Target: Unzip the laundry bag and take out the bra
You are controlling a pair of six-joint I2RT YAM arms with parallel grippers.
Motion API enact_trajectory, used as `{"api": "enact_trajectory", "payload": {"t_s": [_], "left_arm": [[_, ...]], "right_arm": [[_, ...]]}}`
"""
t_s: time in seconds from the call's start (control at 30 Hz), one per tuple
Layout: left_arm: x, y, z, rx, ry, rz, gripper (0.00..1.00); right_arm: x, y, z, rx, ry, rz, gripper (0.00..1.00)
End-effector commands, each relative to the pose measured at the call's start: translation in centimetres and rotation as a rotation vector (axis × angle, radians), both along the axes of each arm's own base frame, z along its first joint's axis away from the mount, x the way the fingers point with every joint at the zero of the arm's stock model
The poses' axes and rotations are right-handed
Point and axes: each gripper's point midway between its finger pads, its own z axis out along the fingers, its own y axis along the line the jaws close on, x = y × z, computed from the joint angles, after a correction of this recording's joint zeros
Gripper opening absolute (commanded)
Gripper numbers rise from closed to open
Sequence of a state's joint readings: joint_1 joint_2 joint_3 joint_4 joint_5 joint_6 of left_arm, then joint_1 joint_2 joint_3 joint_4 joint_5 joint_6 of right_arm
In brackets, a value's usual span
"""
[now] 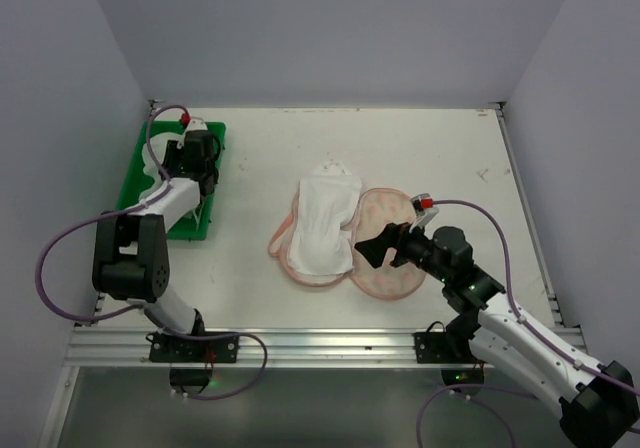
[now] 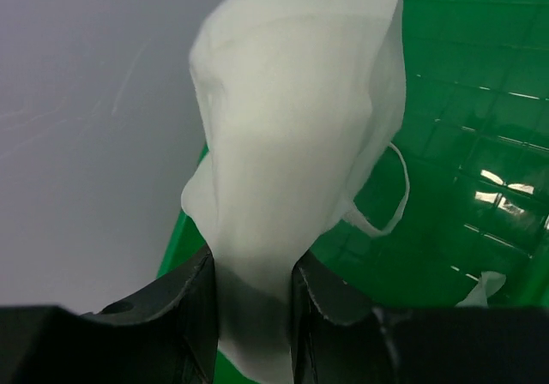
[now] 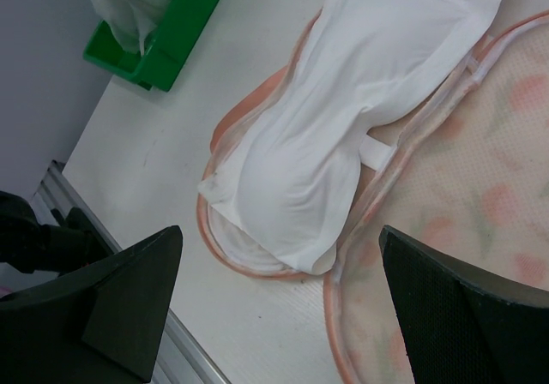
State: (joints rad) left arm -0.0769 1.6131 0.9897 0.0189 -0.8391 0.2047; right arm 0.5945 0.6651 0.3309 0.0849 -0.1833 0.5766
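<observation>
The laundry bag [image 1: 388,263] lies unzipped in the middle of the table, its cream printed half folded open to the right; it also shows in the right wrist view [image 3: 489,204]. A white bra [image 1: 322,223] lies on the bag's pink-edged left half, as the right wrist view [image 3: 343,118] shows. My right gripper [image 1: 375,248] is open and empty, held over the bag's printed half. My left gripper [image 1: 197,158] is over the green tray and shut [image 2: 253,268] on a white fabric piece with a thin strap [image 2: 292,118].
The green plastic tray [image 1: 190,230] stands at the table's left edge; its gridded floor [image 2: 480,101] shows on the right of the left wrist view. It also appears far off in the right wrist view [image 3: 184,33]. Grey walls enclose the table. A metal rail [image 1: 300,343] runs along the front.
</observation>
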Motion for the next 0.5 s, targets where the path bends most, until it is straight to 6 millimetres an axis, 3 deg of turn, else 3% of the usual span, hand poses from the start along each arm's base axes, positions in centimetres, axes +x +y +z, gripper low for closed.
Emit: {"api": "enact_trajectory", "payload": {"t_s": [0.0, 0.13, 0.17, 0.23, 0.27, 0.33, 0.47], "left_arm": [[3.1, 0.0, 0.8, -0.028, -0.091, -0.025, 0.36], [5.1, 0.0, -2.2, -0.052, -0.047, -0.049, 0.43], [5.8, 0.1, -2.0, -0.059, -0.059, -0.043, 0.51], [6.5, 0.3, -3.5, -0.073, -0.03, -0.043, 0.54], [7.3, 0.3, -3.1, -0.079, -0.046, -0.042, 0.55], [7.7, 0.6, -3.9, -0.096, -0.032, -0.036, 0.69], [9.3, 0.5, -3.4, -0.164, -0.079, -0.032, 0.84]], "right_arm": [[0.3, 0.5, 1.6, 0.017, -0.072, 0.035, 0.99], [0.4, 0.5, 1.5, -0.005, -0.075, 0.037, 0.99], [0.5, 0.6, 1.5, -0.009, -0.076, 0.039, 0.99], [0.6, 0.6, 1.2, -0.026, -0.069, 0.04, 0.99], [0.9, 0.5, 1.5, -0.032, -0.074, 0.034, 0.99], [1.2, 0.5, 1.2, -0.053, -0.068, 0.032, 0.99], [2.1, 0.6, 1.9, -0.068, -0.074, 0.014, 0.99]]}}
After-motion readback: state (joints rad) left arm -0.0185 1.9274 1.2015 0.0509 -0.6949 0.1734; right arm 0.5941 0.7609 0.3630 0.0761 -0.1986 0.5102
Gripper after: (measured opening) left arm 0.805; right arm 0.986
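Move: The left gripper hangs over the green tray with the bra already pinched in its fingers; the tray's middle is almost straight below, about 11 cm down. The open laundry bag lies on the table some 46 cm to the left gripper's right and 15 cm nearer the base, with a white garment on it about 41 cm right and 12 cm back. From the right gripper the tray is roughly 50 cm left, 20 cm ahead and 12 cm down. Carry the left gripper forward about 7 cm towards the tray's far end while sinking some 6 cm into the tray, most of the drop coming early and levelling off at the end. Still travelling forward, open the fingers from their grip to nearly wide and let go of the bra over the tray floor. ##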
